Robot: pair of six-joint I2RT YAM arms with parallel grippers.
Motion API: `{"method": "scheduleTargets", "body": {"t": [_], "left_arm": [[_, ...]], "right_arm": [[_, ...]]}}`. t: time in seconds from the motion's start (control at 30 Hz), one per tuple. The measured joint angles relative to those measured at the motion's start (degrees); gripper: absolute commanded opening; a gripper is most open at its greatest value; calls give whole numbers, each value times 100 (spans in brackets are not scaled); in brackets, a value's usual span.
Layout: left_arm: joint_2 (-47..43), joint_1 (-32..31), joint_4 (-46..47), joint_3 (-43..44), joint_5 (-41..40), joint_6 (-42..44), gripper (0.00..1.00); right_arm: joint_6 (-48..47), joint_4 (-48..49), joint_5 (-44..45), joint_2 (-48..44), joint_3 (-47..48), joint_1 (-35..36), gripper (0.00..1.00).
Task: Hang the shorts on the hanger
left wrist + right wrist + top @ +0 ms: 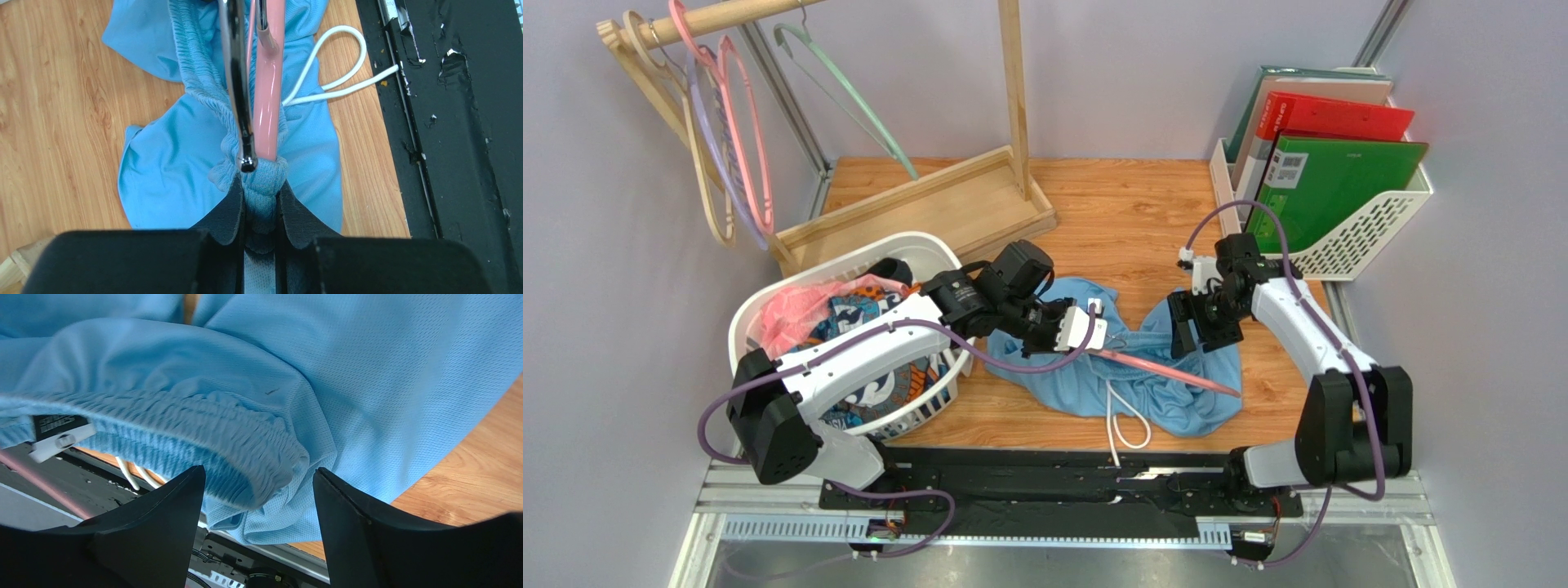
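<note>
The light blue shorts (1081, 374) lie crumpled mid-table, and the white drawstring (1127, 423) loops toward the near edge. The salmon-pink hanger (1167, 371) lies slanted across them. In the left wrist view its pink arm (268, 92) and silver hook (236, 79) run into the bunched waistband. My left gripper (261, 193) is shut on that waistband fold; it also shows in the top view (1085, 331). My right gripper (258, 484) is open, its jaws on either side of the raised elastic waistband (202, 432) without pinching it. It sits at the shorts' right edge (1192, 328). The black label (58, 438) shows.
A white laundry basket (830, 257) at the left holds a pink garment (787, 312) and patterned cloth (854, 312). A wooden rack (928, 208) with a mint-green hanger (854, 104) and others stands back left. A white file holder (1369, 239) with folders stands back right. A black mat (1051, 472) lines the near edge.
</note>
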Motion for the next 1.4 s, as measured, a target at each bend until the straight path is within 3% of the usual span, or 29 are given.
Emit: {"method": "scheduleTargets", "body": {"t": [0.13,0.23,0.33,0.4,0.47,0.67,0.87,1.3,1.37,1.4], "left_arm": [[-2,-2,2,0,-20,-39,0],[-2,-2,2,0,-46,-76,0],[-2,11,4,0,-125,-129,0],[-11,68,-2,0,-140,-199,0],[-70,179,-2,0,-146,-267,0],[-415,658,142,-166,-190,-411,0],[-402,695,232,-249,-413,-435,0],[678,413,-149,879,-1078,-643,0],[765,323,-184,1038,-1158,-699,0],[820,273,-210,1137,-1200,-726,0]], "right_arm": [[13,31,157,420,9,15,63],[42,87,247,564,39,79,51],[17,120,297,678,81,131,30],[-48,127,356,675,79,131,8],[-138,129,422,623,79,59,0],[-374,107,245,214,79,-793,0],[-693,-293,-175,-85,131,-1672,0],[-1064,-1456,-393,-1040,1180,-1733,0],[-1032,-1539,-374,-1078,1235,-1622,10],[-1008,-1569,-369,-1082,1244,-1567,24]]}}
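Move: With my right hand open, the right end of the shorts' waistband lies about 2 cm below it, almost straight under. The pink hanger's free end is some 6 cm back and 8 cm to its right, raised above the shorts; the white drawstring lies roughly 11 cm back and 6 cm left, on the table. From my left hand, still holding the hanger and the waistband's other end, that right end is about 13 cm right, level fore and aft, some 8 cm below. I lower my right hand about 2 cm, shut its fingers on the waistband's right end, draw it some 7 cm right, away from my left hand, then lift it about 9 cm. Meanwhile my left hand, keeping its pinch on hanger and waistband, goes about 7 cm forward, bowing left and coming back, and turns some 15 degrees counter-clockwise, swinging the hanger's free end forward into the waistband opening. ##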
